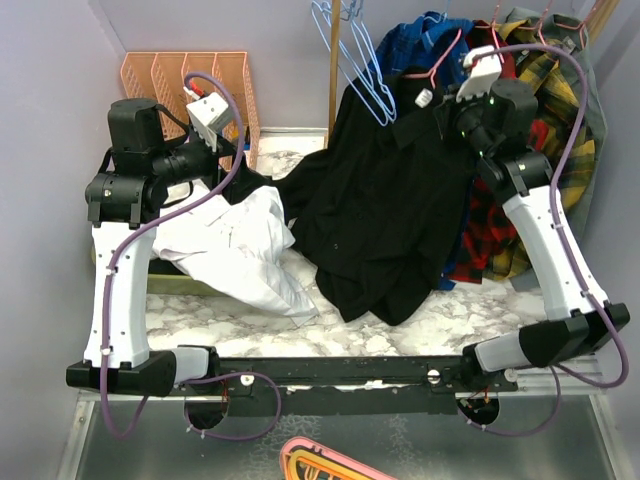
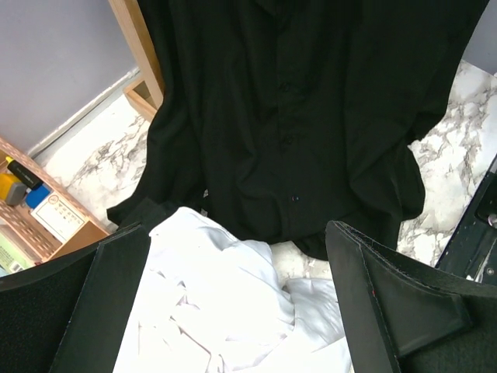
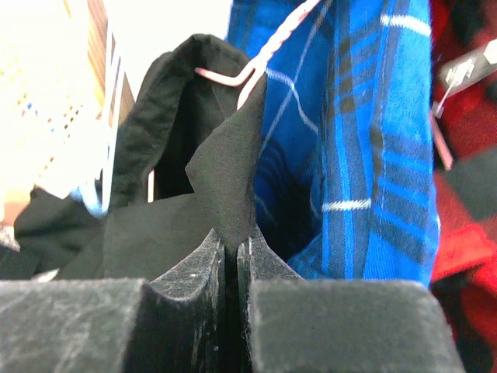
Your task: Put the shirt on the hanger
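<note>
The black shirt [image 1: 380, 200] hangs from its collar at the back and drapes down onto the marble table [image 1: 230, 320]. My right gripper [image 1: 436, 108] is shut on a pointed flap of the shirt's collar [image 3: 231, 175], held up high. The thin pink hanger [image 3: 233, 76] runs into the collar opening just above my right gripper [image 3: 231, 242]; in the top view the hanger [image 1: 432, 66] shows beside the blue plaid shirt. My left gripper [image 1: 238, 160] stands wide open with nothing in it. In its wrist view it [image 2: 237, 256] hovers over a white garment, below the shirt's hem [image 2: 295, 155].
A white garment [image 1: 240, 250] lies crumpled on the table's left. A blue plaid shirt [image 3: 357, 155] and red and yellow plaid shirts [image 1: 545, 150] hang at the right. Light blue hangers [image 1: 362, 70] hang by a wooden post [image 1: 333, 80]. A peach-orange plastic basket [image 1: 185, 75] stands back left.
</note>
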`<action>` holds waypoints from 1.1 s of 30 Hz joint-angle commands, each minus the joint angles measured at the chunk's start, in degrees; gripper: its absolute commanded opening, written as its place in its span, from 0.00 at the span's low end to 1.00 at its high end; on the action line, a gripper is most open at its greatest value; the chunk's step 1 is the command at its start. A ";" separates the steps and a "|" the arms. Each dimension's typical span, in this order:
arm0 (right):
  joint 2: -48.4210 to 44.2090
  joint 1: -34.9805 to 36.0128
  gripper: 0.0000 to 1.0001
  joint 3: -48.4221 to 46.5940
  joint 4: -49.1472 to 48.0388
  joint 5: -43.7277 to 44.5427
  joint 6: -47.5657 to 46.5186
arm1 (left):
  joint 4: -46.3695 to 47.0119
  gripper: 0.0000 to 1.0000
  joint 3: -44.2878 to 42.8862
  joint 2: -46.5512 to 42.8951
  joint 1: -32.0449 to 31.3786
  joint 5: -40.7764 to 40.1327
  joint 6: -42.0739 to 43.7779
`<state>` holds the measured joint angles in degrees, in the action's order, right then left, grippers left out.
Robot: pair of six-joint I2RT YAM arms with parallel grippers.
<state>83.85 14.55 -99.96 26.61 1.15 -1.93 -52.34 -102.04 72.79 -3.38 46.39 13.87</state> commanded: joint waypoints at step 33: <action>-14.33 -0.23 0.01 9.86 5.77 0.07 0.48 | -0.86 0.99 3.22 -1.38 2.62 6.99 1.31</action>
<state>61.58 14.52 -82.30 28.53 -8.38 3.53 -53.45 -98.89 72.51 -1.54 50.43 15.09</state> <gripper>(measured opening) 0.057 0.989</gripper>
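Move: The black shirt is still pinched in the right hand at its upper edge; its middle hangs about 15 cm back, 12 cm left and 20 cm below. The pink hanger's neck is some 8 cm ahead, 2 cm left and 2 cm above. The blue plaid shirt hangs 5 cm ahead and 15 cm below; the blue hangers are 15 cm left and 8 cm ahead, level in height. From the left hand the black shirt's middle is 32 cm right, straight across, 20 cm below. The black shirt, hanger in it, is shaken by the right hand, which keeps its pinch on the upper edge: it sweeps down about 15 cm while drawing back, then swings up again to the starting height, ending some 11 cm nearer the base. The wrist tips fingers down and levels out again, turning slightly counter-clockwise on the rise. ##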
